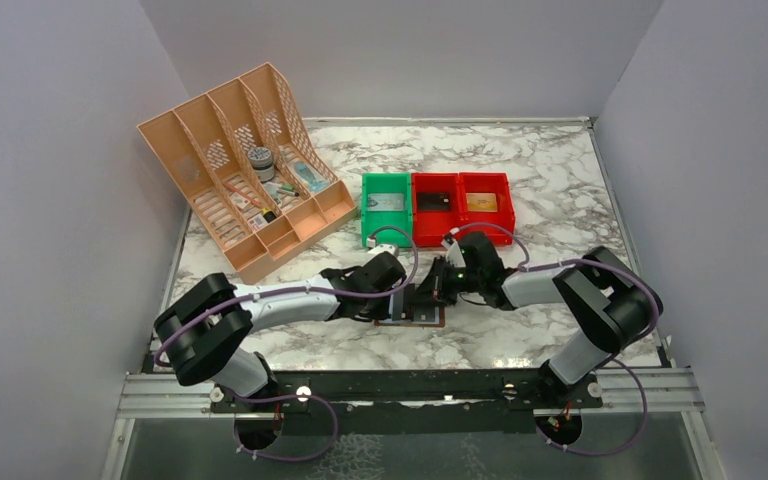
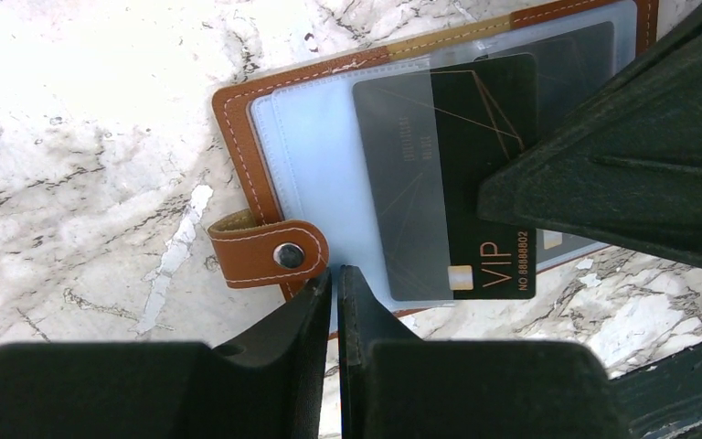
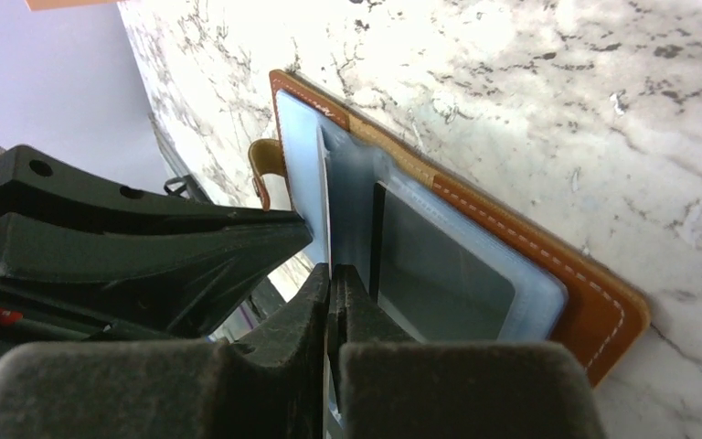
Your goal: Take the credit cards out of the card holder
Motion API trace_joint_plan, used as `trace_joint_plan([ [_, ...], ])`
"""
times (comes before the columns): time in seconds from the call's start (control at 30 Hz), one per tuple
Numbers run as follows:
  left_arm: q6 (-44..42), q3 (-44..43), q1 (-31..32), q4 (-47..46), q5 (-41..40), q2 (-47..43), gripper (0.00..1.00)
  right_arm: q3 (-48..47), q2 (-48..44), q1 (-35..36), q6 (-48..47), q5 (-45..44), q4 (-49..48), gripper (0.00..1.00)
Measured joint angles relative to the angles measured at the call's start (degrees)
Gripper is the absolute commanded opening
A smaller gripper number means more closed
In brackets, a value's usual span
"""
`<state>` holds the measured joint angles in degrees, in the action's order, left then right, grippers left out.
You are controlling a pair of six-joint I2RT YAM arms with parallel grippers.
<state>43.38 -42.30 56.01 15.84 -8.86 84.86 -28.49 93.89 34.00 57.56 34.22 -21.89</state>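
The card holder (image 1: 412, 319) lies open on the marble between both arms, brown leather (image 2: 236, 137) with a snap tab (image 2: 270, 251) and pale blue sleeves (image 3: 530, 293). A black credit card (image 2: 489, 165) marked VIP sticks halfway out of one sleeve. My left gripper (image 2: 336, 272) is shut on the near edge of that sleeve, beside the tab. My right gripper (image 3: 330, 271) is shut on the thin card, which runs edge-on up from its jaws. Its dark finger (image 2: 622, 174) covers the card's far end in the left wrist view. In the top view the grippers (image 1: 400, 298) (image 1: 440, 288) meet over the holder.
A green bin (image 1: 386, 208) and two red bins (image 1: 436, 206) (image 1: 486, 203) stand in a row just behind the grippers. A peach file organizer (image 1: 245, 165) holding small items stands at the back left. Grey walls close in the marble table (image 1: 560, 180).
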Motion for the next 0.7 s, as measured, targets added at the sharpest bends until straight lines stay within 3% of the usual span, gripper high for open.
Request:
trace_joint_plan([
  [0.33, 0.87, 1.2, 0.11, -0.04, -1.62, -1.44, 0.14, -0.22, -16.79, -0.63, -7.96, -9.4, 13.05, 0.01],
  [0.5, 0.57, 1.2, 0.11, 2.47, -2.56, -3.67, 0.32, -1.73, -22.6, -0.74, -15.17, -13.16, 17.0, 0.01],
  [0.7, -0.2, 1.2, 0.11, 3.26, -3.26, -12.31, 0.52, -2.14, -33.2, -0.74, -25.68, -23.26, 18.16, 0.01],
])
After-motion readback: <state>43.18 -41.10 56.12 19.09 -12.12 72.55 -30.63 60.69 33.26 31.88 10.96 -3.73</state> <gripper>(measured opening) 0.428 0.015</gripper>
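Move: My right hand already has the black card pinched. The red box's left compartment, where the other black card lies, is some 22 cm ahead of it and 3 cm to the right. The green box is just as far ahead but 8 cm left, and the open card holder's middle is about 1 cm ahead and 1 cm left, at finger height. From my left fingertips, at the clasp end's near edge, that middle is roughly 3 cm ahead and 5 cm right. Keeping the pinch on the black card, I pull it up out of its sleeve, raising my right hand about 11 cm while it also goes right and forward some 5 cm each and the wrist tips back around 40 degrees, swinging the fingertips forward. My left hand slides slightly left on the card holder, then lifts off about 5 cm, fingers opening. ##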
